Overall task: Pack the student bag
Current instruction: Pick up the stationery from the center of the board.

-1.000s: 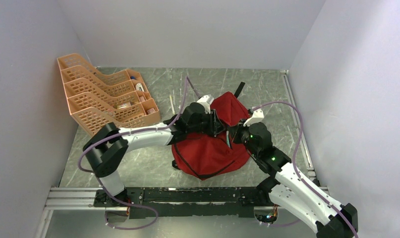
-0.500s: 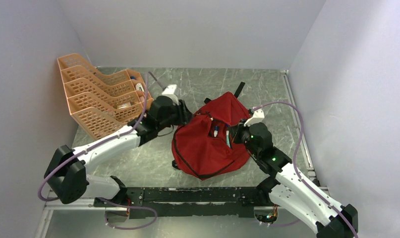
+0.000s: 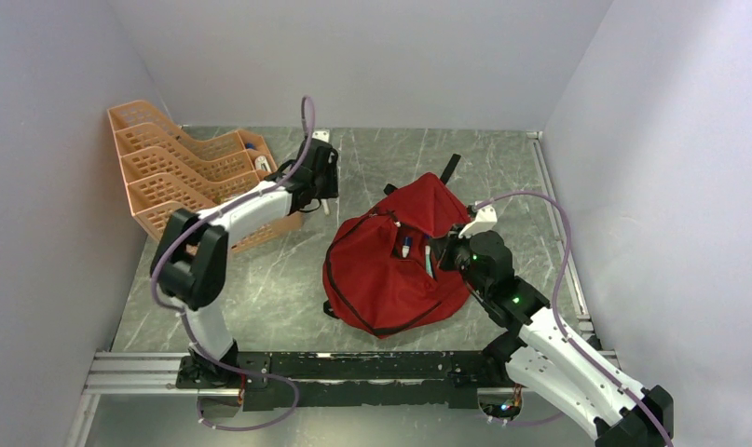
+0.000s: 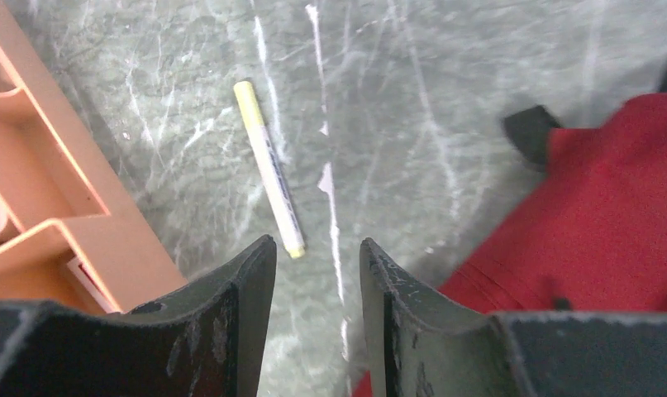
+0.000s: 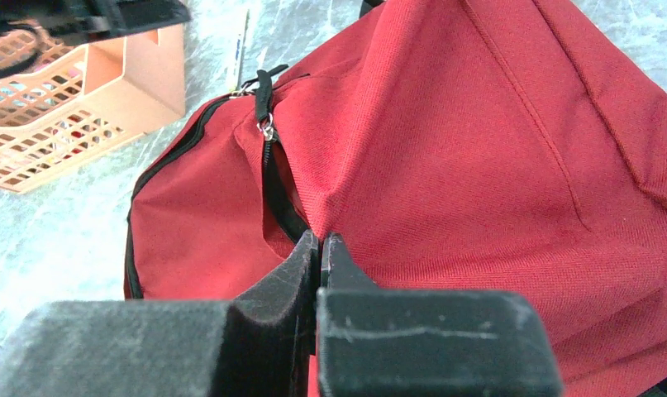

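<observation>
The red student bag [image 3: 390, 279] lies mid-table with its front pocket unzipped, and a pen [image 3: 405, 247] shows inside that pocket. My right gripper [image 3: 437, 256] is at the bag's right side. In the right wrist view it [image 5: 320, 237] is shut on a fold of the bag's [image 5: 478, 149] red fabric beside the black zipper [image 5: 268, 157]. My left gripper [image 3: 326, 198] hangs beside the orange rack. In the left wrist view it [image 4: 317, 244] is open and empty, well above the table. A white pen with a yellow cap [image 4: 269, 167] lies just beyond its fingertips [image 4: 264, 248].
An orange plastic tray rack [image 3: 195, 186] with small items in its compartments stands at the back left, and its corner [image 4: 57, 215] is close to my left finger. The bag's edge [image 4: 611, 223] lies to that gripper's right. Walls close off three sides.
My left arm has pulled away from the bag and swung back left to the rack, over the pen on the table, with its jaws slightly wider. The right gripper has kept its hold.
</observation>
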You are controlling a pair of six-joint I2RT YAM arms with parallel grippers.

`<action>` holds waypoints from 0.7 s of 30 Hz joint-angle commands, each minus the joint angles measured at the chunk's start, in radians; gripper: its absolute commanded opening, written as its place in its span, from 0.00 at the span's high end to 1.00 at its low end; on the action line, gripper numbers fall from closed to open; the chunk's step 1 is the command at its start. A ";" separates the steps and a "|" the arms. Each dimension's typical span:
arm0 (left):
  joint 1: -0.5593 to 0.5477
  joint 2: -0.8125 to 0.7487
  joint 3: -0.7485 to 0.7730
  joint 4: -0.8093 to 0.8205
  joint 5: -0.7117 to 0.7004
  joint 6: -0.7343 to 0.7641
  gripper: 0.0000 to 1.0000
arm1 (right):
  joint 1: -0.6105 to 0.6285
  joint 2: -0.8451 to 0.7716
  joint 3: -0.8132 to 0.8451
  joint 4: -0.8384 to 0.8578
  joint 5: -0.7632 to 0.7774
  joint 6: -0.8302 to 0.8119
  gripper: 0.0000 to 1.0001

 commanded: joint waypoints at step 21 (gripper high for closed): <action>0.075 0.405 0.273 -0.078 -0.010 0.023 0.57 | 0.003 -0.042 0.012 -0.053 -0.062 -0.001 1.00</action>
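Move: The stationery pen lies on the board some 8 cm ahead of the left hand, about 2 cm to its left and roughly 13 cm below it. The organizer's middle is around 31 cm to the left and 5 cm ahead of that hand; the red bag is about 17 cm to its right, 12 cm back. From the right hand, closed on the bag cloth, the pen lies about 25 cm ahead, 28 cm to the left and 16 cm lower. Towards the pen on the board, the left hand sinks about 9 cm, steeply at first, then eases forward for a total reach of some 5 cm with a small drift to the left. The wrist tips down and rolls slightly, about 10 degrees, left side rising, while the fingers stay half open; no touch on the pen can be seen. ##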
